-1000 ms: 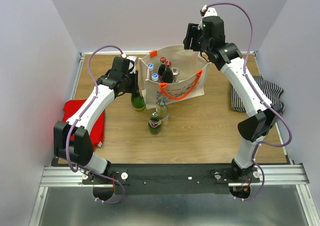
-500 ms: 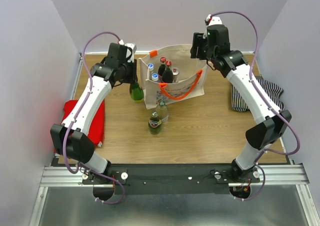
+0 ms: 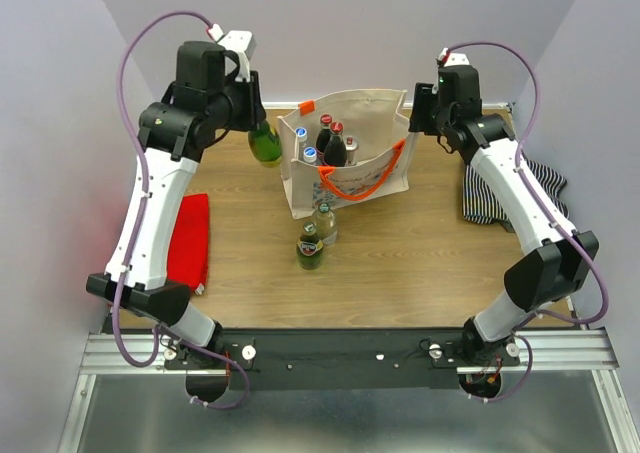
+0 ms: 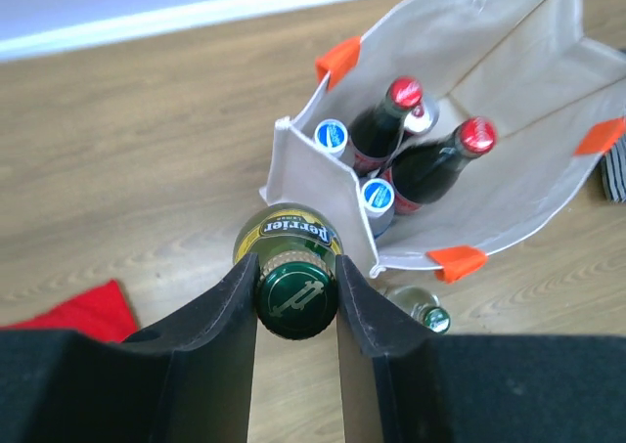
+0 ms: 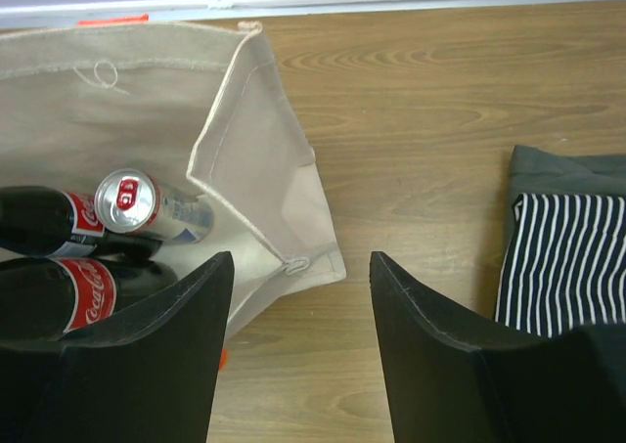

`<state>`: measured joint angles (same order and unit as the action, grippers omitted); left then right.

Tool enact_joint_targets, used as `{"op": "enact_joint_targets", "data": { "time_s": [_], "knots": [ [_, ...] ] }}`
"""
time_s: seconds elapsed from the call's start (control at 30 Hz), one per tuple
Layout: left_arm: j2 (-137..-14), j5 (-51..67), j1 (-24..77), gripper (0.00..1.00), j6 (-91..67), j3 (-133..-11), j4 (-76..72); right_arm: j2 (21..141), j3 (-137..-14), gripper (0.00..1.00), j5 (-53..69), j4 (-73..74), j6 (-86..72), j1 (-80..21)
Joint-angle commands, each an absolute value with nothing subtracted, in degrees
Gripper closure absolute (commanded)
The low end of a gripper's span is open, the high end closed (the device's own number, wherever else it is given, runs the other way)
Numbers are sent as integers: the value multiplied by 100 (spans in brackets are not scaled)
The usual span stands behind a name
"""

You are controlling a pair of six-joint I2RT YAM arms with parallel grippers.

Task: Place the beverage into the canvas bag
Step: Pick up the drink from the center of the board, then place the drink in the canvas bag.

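Observation:
The beverage, a green Perrier bottle (image 3: 265, 143), hangs above the table just left of the canvas bag (image 3: 365, 181). My left gripper (image 3: 256, 121) is shut on its neck; the left wrist view shows the green cap (image 4: 295, 294) pinched between both fingers. The cream bag (image 4: 489, 62) stands open with orange handles and holds two red-capped cola bottles (image 3: 331, 133), two blue-capped bottles (image 3: 306, 145) and a can (image 5: 127, 200). My right gripper (image 3: 414, 108) hovers open over the bag's right corner (image 5: 256, 184), with nothing between its fingers.
Two more bottles stand on the table in front of the bag, a green one (image 3: 309, 248) and a clear one (image 3: 324, 220). A red cloth (image 3: 188, 238) lies at the left and a striped cloth (image 3: 515, 188) at the right. Walls close in on three sides.
My left arm has lifted the green bottle off the table, up and back beside the bag. My right gripper has drifted right, off the bag's back rim toward its right corner.

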<state>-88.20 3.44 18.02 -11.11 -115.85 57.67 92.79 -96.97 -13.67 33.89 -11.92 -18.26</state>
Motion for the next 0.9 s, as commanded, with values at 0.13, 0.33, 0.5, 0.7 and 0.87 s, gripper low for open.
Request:
{"op": "enact_joint_targets", "data": {
  "time_s": [0.13, 0.33, 0.5, 0.7, 0.87],
  "knots": [
    [-8894, 501, 1810, 100, -975, -12963, 5406, 9343, -9510, 40, -818, 3182, -1108, -1793],
    [-8930, 1010, 1811, 100, -1238, -13280, 5116, 9440, -9309, 49, -791, 3269, -1177, -1793],
    [-8991, 1668, 1819, 100, -1555, -13552, 4764, 9282, -8913, 57, -940, 3322, -1327, -1793],
    [-9035, 2170, 1854, 100, -1828, -13597, 4351, 9071, -8499, 76, -870, 3296, -1468, -1793],
    [-9105, 2741, 1977, 100, -2039, -13579, 3885, 8982, -8288, 99, -703, 3234, -1582, -1793]
  ]
}}
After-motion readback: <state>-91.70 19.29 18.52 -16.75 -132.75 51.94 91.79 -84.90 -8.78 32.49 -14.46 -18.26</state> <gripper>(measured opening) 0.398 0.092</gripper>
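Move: The left hand already holds the green bottle aloft. The canvas bag's middle lies about 15 cm to its right, 8 cm ahead and 25 cm below. The two Coke bottles inside are 13 cm right, 8 cm ahead, and the clear bottle 11 cm right, 6 cm back, both some 27 cm down. From the empty right hand, the bag's front right corner is about 6 cm below, 1 cm left and 1 cm back; the striped cloth lies 23 cm right, 1 cm back, 28 cm down. The right fingers close on the bag's front right rim corner and pinch it as that hand sinks about 8 cm and eases slightly back. The left hand keeps its grip on the green bottle's neck, lifting it roughly 11 cm, then also carrying it some 5 cm right, over towards the bag, while the wrist turns clockwise and tilts so the bottle's foot swings right and outward. ##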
